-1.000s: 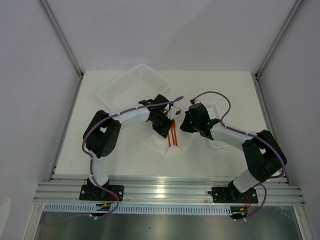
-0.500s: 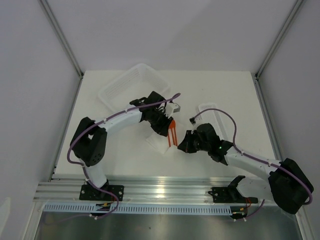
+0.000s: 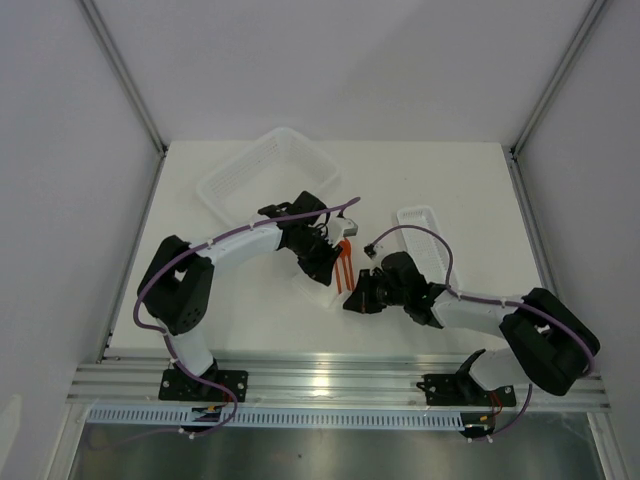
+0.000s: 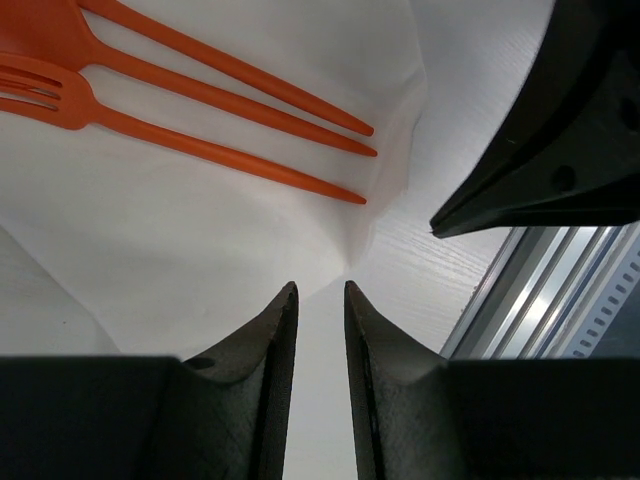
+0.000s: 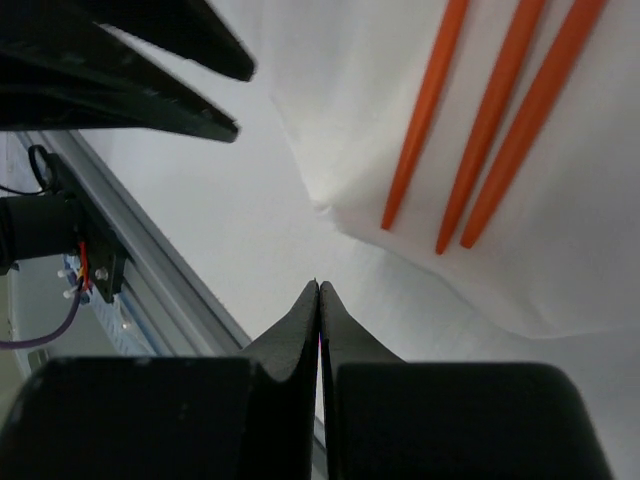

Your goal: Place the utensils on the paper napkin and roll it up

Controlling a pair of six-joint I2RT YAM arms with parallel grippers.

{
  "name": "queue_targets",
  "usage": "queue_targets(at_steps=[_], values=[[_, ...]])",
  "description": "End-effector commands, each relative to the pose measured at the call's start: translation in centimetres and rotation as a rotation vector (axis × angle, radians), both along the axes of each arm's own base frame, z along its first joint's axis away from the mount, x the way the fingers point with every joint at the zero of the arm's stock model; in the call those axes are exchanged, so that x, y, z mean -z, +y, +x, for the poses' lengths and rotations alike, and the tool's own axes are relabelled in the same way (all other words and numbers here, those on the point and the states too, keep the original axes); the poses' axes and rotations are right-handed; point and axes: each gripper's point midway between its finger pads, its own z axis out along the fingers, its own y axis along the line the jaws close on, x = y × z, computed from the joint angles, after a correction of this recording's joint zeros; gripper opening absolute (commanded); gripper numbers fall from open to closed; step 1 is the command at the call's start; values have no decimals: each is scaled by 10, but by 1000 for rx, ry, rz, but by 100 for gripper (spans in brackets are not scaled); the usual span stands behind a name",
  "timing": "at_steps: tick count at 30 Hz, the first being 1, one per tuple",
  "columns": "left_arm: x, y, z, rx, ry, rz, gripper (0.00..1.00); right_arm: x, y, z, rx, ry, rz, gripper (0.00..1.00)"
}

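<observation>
Three orange utensils lie side by side on the white paper napkin, a fork head at the far end and the handle tips near the napkin's front corner. From above, the utensils and napkin sit between both arms. My left gripper hovers over the napkin's corner, jaws a narrow gap apart, nothing gripped. My right gripper is shut and empty, low over the table just short of the napkin's raised corner. The top view shows the left gripper facing the right gripper.
A large white mesh basket stands at the back left. A narrow white tray lies right of the napkin, behind the right arm. The aluminium rail runs along the table's near edge, away from both grippers.
My right arm has swung from beside the tray down toward the rail, ending at the napkin's front corner. My left arm has risen a little over the napkin. The jaws have not changed.
</observation>
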Motion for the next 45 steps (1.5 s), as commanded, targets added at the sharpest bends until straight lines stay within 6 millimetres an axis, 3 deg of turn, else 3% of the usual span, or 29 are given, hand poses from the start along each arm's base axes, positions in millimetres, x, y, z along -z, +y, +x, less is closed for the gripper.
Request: queue_targets(at_steps=[1, 5, 10, 18, 25, 29, 36, 40, 45], values=[[-18, -4, 3, 32, -50, -50, 29, -11, 9, 27, 46, -41, 51, 0], [-17, -3, 2, 49, -55, -49, 29, 2, 5, 41, 77, -12, 42, 0], [-19, -6, -12, 122, -60, -72, 29, 5, 10, 47, 72, 4, 43, 0], [-7, -9, -16, 154, -63, -55, 31, 10, 6, 59, 150, 45, 50, 0], [6, -20, -24, 166, -29, -18, 32, 29, 6, 62, 175, 100, 26, 0], [19, -21, -25, 113, 9, 0, 32, 26, 6, 64, 186, 99, 36, 0], [21, -36, -36, 152, 2, -36, 33, 23, 3, 63, 203, 105, 35, 0], [41, -32, -34, 130, 20, 25, 33, 23, 4, 63, 208, 111, 37, 0], [51, -28, -33, 117, 31, 66, 32, 21, 1, 62, 222, 116, 31, 0]])
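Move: The napkin's near edge, slightly turned up, lies some 2 cm ahead of the right fingertips, 3 cm to their left and 5 cm below. The orange handle ends are about 3 cm ahead, 1 cm left, and the spoon's bowl about 13 cm ahead, 1 cm left. From the left hand that near edge is about 4 cm back, 3 cm right and 7 cm down; the handle ends are 2 cm back, 5 cm right. The right hand's shut fingertips come down onto the napkin's near edge at the handle ends, going about 5 cm forward and 4 cm down in two dips, then hold there, tipped slightly more downward. The left hand, fingers still partly open, follows after a short wait: back, rightward and down, some 4 cm back and as much down, to the left side of the folded edge, turning a little clockwise. ##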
